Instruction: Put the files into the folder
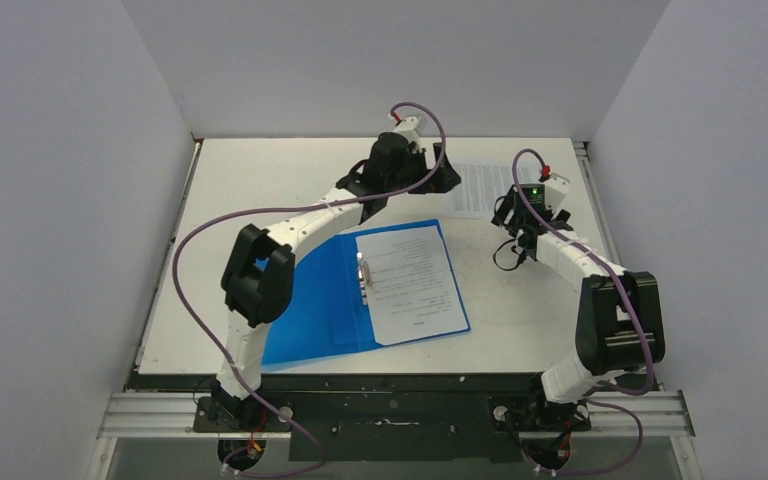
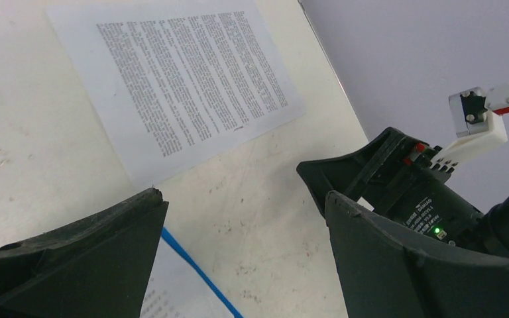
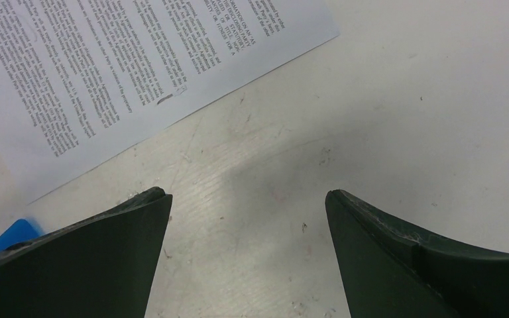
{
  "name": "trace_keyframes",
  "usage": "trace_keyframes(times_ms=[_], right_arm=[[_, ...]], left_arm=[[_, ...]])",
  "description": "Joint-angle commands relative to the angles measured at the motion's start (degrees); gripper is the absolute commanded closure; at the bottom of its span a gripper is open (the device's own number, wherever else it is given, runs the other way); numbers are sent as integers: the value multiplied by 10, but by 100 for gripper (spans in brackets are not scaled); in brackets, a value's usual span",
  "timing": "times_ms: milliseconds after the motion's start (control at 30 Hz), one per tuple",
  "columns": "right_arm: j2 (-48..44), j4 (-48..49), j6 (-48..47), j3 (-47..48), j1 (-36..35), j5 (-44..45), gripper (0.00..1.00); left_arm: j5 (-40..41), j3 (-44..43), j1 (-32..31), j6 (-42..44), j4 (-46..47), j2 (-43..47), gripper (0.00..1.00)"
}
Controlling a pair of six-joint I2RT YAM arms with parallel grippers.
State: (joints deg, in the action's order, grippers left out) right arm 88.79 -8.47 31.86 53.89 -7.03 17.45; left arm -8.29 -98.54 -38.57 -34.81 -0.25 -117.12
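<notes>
The blue folder (image 1: 310,315) lies open on the table. One printed sheet (image 1: 412,283) rests on its right half, beside the spine clip (image 1: 363,272). A second printed sheet (image 1: 480,188) lies flat on the table at the back right; it also shows in the left wrist view (image 2: 179,79) and the right wrist view (image 3: 126,59). My left gripper (image 1: 448,180) is open and empty, over bare table between the folder's far edge (image 2: 192,265) and the loose sheet. My right gripper (image 1: 508,225) is open and empty, just right of the folder's corner (image 3: 13,232) and near the loose sheet's near edge.
White walls close in the table on the left, back and right. A metal rail (image 1: 588,190) runs along the right table edge. The left arm's elbow (image 1: 258,272) hangs over the folder's left half. The right gripper's body (image 2: 404,192) sits close to my left fingers.
</notes>
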Motion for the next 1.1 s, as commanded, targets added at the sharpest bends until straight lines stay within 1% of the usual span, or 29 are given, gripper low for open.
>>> trace_keyframes(times_ms=[0, 200, 267, 333, 433, 467, 667, 900, 1067], right_arm=[[13, 61, 19, -4, 16, -19, 10], [14, 80, 42, -14, 47, -34, 10], [16, 99, 48, -17, 54, -43, 10], [26, 101, 52, -10, 60, -48, 10], [41, 110, 62, -5, 67, -52, 10], [46, 116, 68, -6, 69, -57, 10], [83, 160, 96, -7, 85, -97, 10], [132, 190, 113, 1, 88, -125, 10], [158, 205, 123, 3, 88, -145, 10]], left_arm=[[-58, -143, 2, 30, -27, -92, 11], [-109, -343, 9, 8, -55, -240, 10], [-125, -405, 11, -11, -48, -286, 10], [-135, -443, 13, -31, -28, -322, 10], [-127, -457, 16, -53, -6, -352, 9], [-121, -457, 16, -57, 15, -359, 9], [-106, -469, 17, -76, 46, -407, 9], [-113, -499, 24, -91, 38, -464, 7], [-135, -498, 28, -95, 14, -482, 7]])
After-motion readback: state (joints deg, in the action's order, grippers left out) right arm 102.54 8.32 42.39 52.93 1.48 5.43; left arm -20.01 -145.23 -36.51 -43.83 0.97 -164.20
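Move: The loose file lies flat, its middle about 16 cm ahead of the left hand, 20 cm to its right and 21 cm below. From that hand, the sheet already filed is some 14 cm back and 5 cm left, and the open folder 15 cm back and 18 cm left. From the right hand the loose file is about 18 cm ahead, 6 cm left and 9 cm down, the folder 13 cm back and 44 cm left. Forward and right at once, about 8 cm each way while sinking a little, the left hand swings in over the near left part of the loose file, then drops nearly straight, ending some 15 cm lower. The right hand edges right, then sinks and moves forward towards the file's near edge, about 5 cm each, rolling its left side up some 15 degrees. Both grippers stay open. ##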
